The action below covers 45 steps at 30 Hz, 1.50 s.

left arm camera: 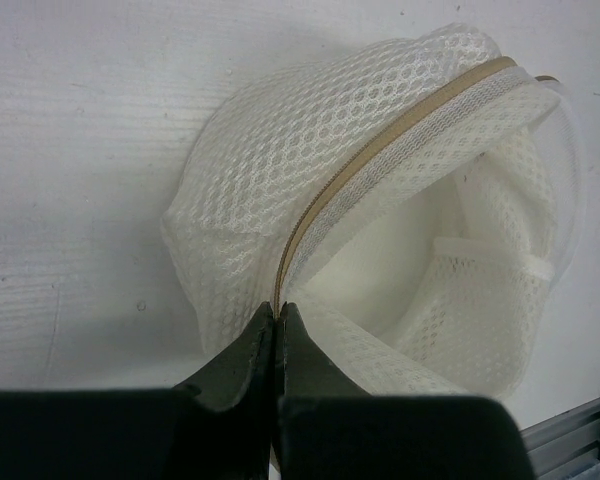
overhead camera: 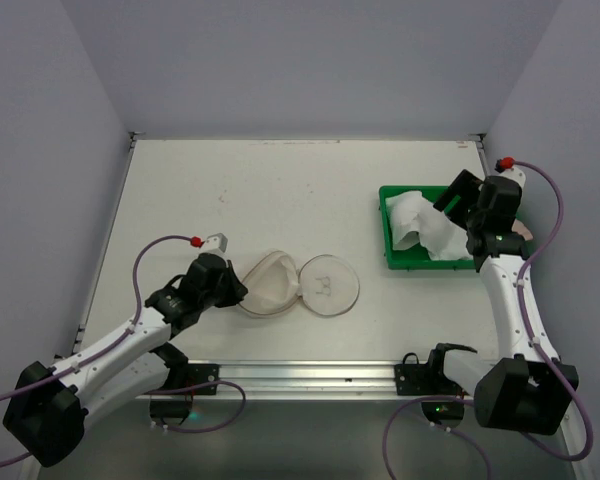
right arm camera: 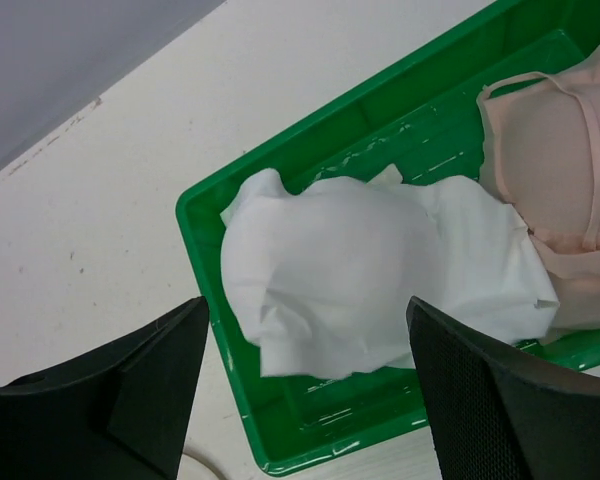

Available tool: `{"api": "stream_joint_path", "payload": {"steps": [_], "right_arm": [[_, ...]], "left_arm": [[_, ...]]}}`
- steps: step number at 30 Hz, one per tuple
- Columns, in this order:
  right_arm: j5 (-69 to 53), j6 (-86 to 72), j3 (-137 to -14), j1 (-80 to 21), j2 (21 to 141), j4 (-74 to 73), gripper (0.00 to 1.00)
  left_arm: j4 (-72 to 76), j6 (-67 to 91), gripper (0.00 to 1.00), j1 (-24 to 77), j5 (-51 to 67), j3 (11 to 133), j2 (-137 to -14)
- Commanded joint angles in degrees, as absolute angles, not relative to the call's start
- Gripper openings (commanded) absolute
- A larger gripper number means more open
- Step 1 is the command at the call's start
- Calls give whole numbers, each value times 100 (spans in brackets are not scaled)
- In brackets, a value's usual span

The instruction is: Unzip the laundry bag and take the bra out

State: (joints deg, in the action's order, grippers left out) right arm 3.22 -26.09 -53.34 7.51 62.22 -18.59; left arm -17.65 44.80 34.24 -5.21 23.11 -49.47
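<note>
The laundry bag (overhead camera: pixel 268 284) lies unzipped near the table's front, its round flat face with the black bra sketch (overhead camera: pixel 327 285) flopped open to the right. My left gripper (overhead camera: pixel 238 290) is shut on the bag's beige zip rim; in the left wrist view my gripper (left arm camera: pixel 278 308) pinches the rim of the white mesh bag (left arm camera: pixel 280 170), and only mesh shows inside. A pale pink bra (right arm camera: pixel 550 160) lies in the green tray (right arm camera: pixel 310 130), also visible from the top (overhead camera: pixel 523 228). My right gripper (right arm camera: pixel 307 305) hangs open and empty over the tray (overhead camera: pixel 388 240).
A crumpled white cloth (right arm camera: pixel 360 270) fills the middle of the tray beside the bra, also seen from the top (overhead camera: pixel 420 225). An aluminium rail (overhead camera: pixel 310 378) runs along the table's front edge. Grey walls close in the left, right and back.
</note>
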Motion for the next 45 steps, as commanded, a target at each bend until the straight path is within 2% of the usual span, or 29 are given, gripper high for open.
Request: {"api": "stream_joint_path", "payload": {"steps": [1, 3, 7, 14, 20, 25, 31, 35, 40, 43, 45], "right_arm": [[185, -2610, -5379, 756, 6415, -1723, 82], [2, -2610, -5379, 756, 6486, -1671, 81], [-1280, -2672, -5001, 756, 6460, -731, 79], [-2231, -3111, -4834, 756, 7161, 121, 77], [-2382, -3594, -4825, 747, 8067, 790, 77], [-1865, -3911, -4712, 808, 8569, 537, 77], [-994, -3797, -4447, 879, 7833, -263, 77], [-616, -3455, -4596, 870, 6727, -763, 77], [-1088, -3331, -4878, 818, 6039, -1318, 77], [-1503, -3366, -4685, 345, 5652, -1248, 77], [-1267, -3349, -4571, -498, 5520, -1388, 76]], "left_arm": [[-1828, 4421, 0, 3410, -642, 2355, -4790], [-1881, 4430, 0, 3410, -677, 2355, -4746], [-1872, 4430, 0, 3410, -703, 2329, -4676], [-1820, 4395, 0, 3401, -677, 2338, -4781], [-1828, 4412, 0, 3410, -659, 2294, -4746], [-1890, 4412, 0, 3410, -694, 2294, -4667], [-1986, 4403, 0, 3401, -738, 2276, -4579], [-1951, 4395, 0, 3410, -738, 2285, -4597], [-1890, 4412, 0, 3410, -703, 2338, -4614], [-1863, 4412, 0, 3410, -712, 2408, -4640], [-1854, 4395, 0, 3410, -721, 2487, -4684]]}}
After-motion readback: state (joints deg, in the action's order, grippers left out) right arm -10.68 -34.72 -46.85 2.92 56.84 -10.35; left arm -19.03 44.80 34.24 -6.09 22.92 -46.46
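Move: The white cloth heaped in the green bin lies about 6 cm ahead of my open right hand, some 4 cm to its left and roughly 17 cm below. The bin's middle is about 6 cm ahead and 4 cm right of that hand, the bra about 5 cm ahead and 18 cm right; the laundry bag's round lid lies some 29 cm left and 11 cm back. From my left hand the cloth is about 21 cm ahead and 45 cm right. I dip my right hand, fingers still wide open, forward-left and about 13 cm down towards the white cloth in the bin, rolling some 20 degrees so its left side rises. Then I draw back and climb clear again, swinging left at the end. My left hand stays put, still pinching the laundry bag's rim at the zipper. ##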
